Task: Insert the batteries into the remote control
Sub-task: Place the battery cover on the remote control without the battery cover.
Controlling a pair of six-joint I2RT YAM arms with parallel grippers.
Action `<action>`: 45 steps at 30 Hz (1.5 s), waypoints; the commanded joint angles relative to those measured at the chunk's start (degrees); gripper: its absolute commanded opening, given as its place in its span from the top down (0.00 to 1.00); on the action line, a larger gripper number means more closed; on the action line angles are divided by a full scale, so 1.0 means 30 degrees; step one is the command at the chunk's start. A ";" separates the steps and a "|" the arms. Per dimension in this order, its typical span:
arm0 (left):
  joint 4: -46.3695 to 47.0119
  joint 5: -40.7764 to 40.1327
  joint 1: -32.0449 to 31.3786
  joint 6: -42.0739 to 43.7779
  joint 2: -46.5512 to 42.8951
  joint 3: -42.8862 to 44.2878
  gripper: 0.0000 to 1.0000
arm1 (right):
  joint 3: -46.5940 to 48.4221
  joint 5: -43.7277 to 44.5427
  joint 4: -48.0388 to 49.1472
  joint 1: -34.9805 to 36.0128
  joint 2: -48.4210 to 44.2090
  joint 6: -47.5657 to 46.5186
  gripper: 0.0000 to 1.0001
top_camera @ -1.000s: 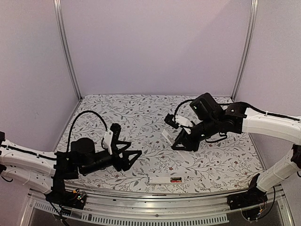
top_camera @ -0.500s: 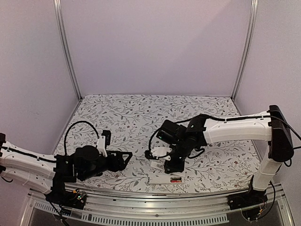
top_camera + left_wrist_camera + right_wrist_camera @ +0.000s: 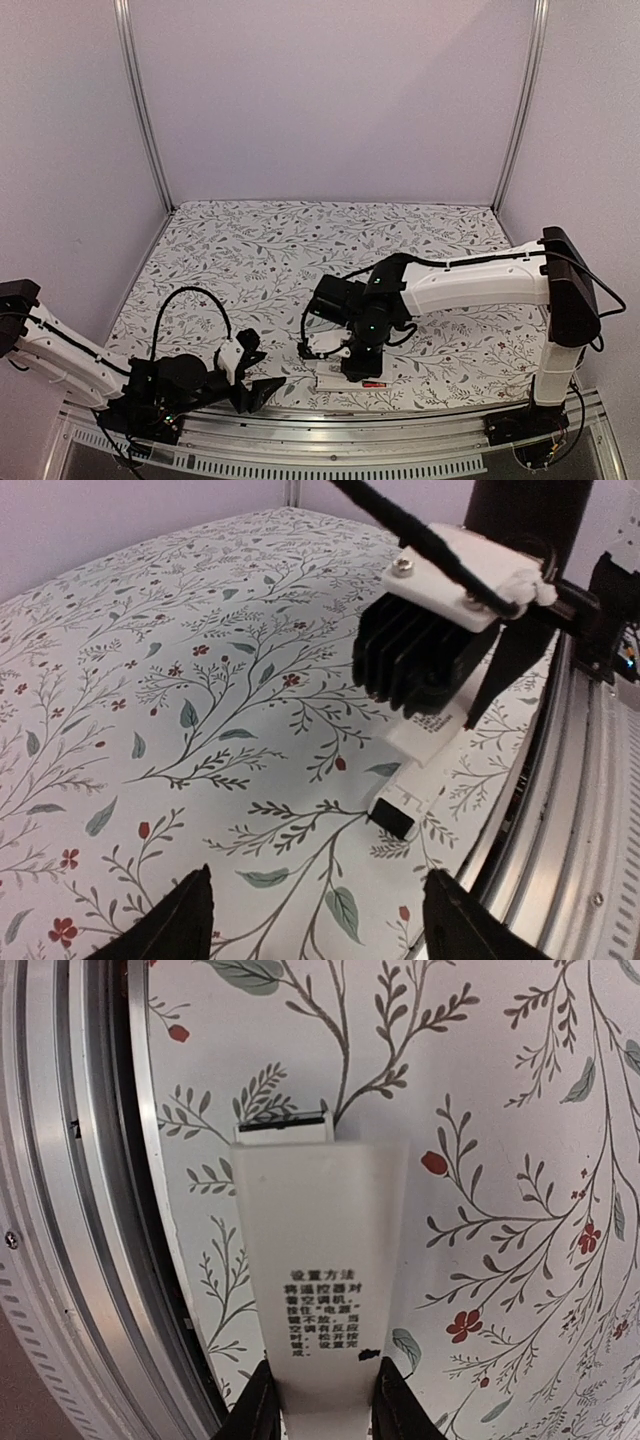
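The remote control (image 3: 335,381) is a white bar lying near the table's front edge, and a red speck of a battery (image 3: 374,384) shows at its right end. The black battery is not visible. My right gripper (image 3: 352,366) hangs right over the remote, shut on a thin white cover strip (image 3: 320,1260) printed with text. That strip lies along the remote, whose end (image 3: 282,1132) pokes out beyond it. In the left wrist view the remote's black-tipped end (image 3: 392,820) shows under the right gripper. My left gripper (image 3: 320,920) stands open a little short of it, holding nothing.
The metal front rail (image 3: 330,425) runs just beside the remote. The floral table cover (image 3: 300,250) stretches back to the purple walls. The right arm's white link (image 3: 470,280) spans the right half of the table.
My right arm has swung from mid-table down to the front edge, bringing the cover strip over the remote. The left arm has pulled back and lower toward the front left.
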 commanded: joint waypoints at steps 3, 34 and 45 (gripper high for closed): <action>0.2477 0.1408 -0.1027 0.4766 -0.0592 -0.1323 0.33 | 0.0900 0.0463 -0.0976 0.0352 0.0591 -0.0273 0.92; 0.7164 -0.0337 -0.3214 0.7884 0.6135 -0.0450 0.32 | 0.2221 0.1920 -0.2167 0.1240 0.2495 -0.0775 0.89; 0.7534 -0.0486 -0.3196 0.7833 0.6460 -0.0460 0.32 | 0.2338 0.1667 -0.2255 0.1415 0.2771 -0.0914 0.83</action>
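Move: The right hand already holds the battery cover just over the remote control, whose middle is about 1 cm nearer the base, 2 cm left and 3 cm below that hand. The red battery sits in the remote's right end, about 3 cm right and 1 cm back of the hand; the table's front rail runs about 7 cm straight back. From the open, empty left hand, the remote's middle lies roughly 17 cm right, about level forward, 6 cm lower. The cover comes down onto the remote in the right hand's unbroken pinch: the hand eases back about 1.5 cm, then sinks to some 1.5 cm lower, tilting its left side down about 8 degrees and turning slightly counter-clockwise. Meanwhile the left hand, open and touching nothing, draws back 4–5 cm towards the front rail, then dips and recovers a little, drifting right and rolling some 25 degrees. ##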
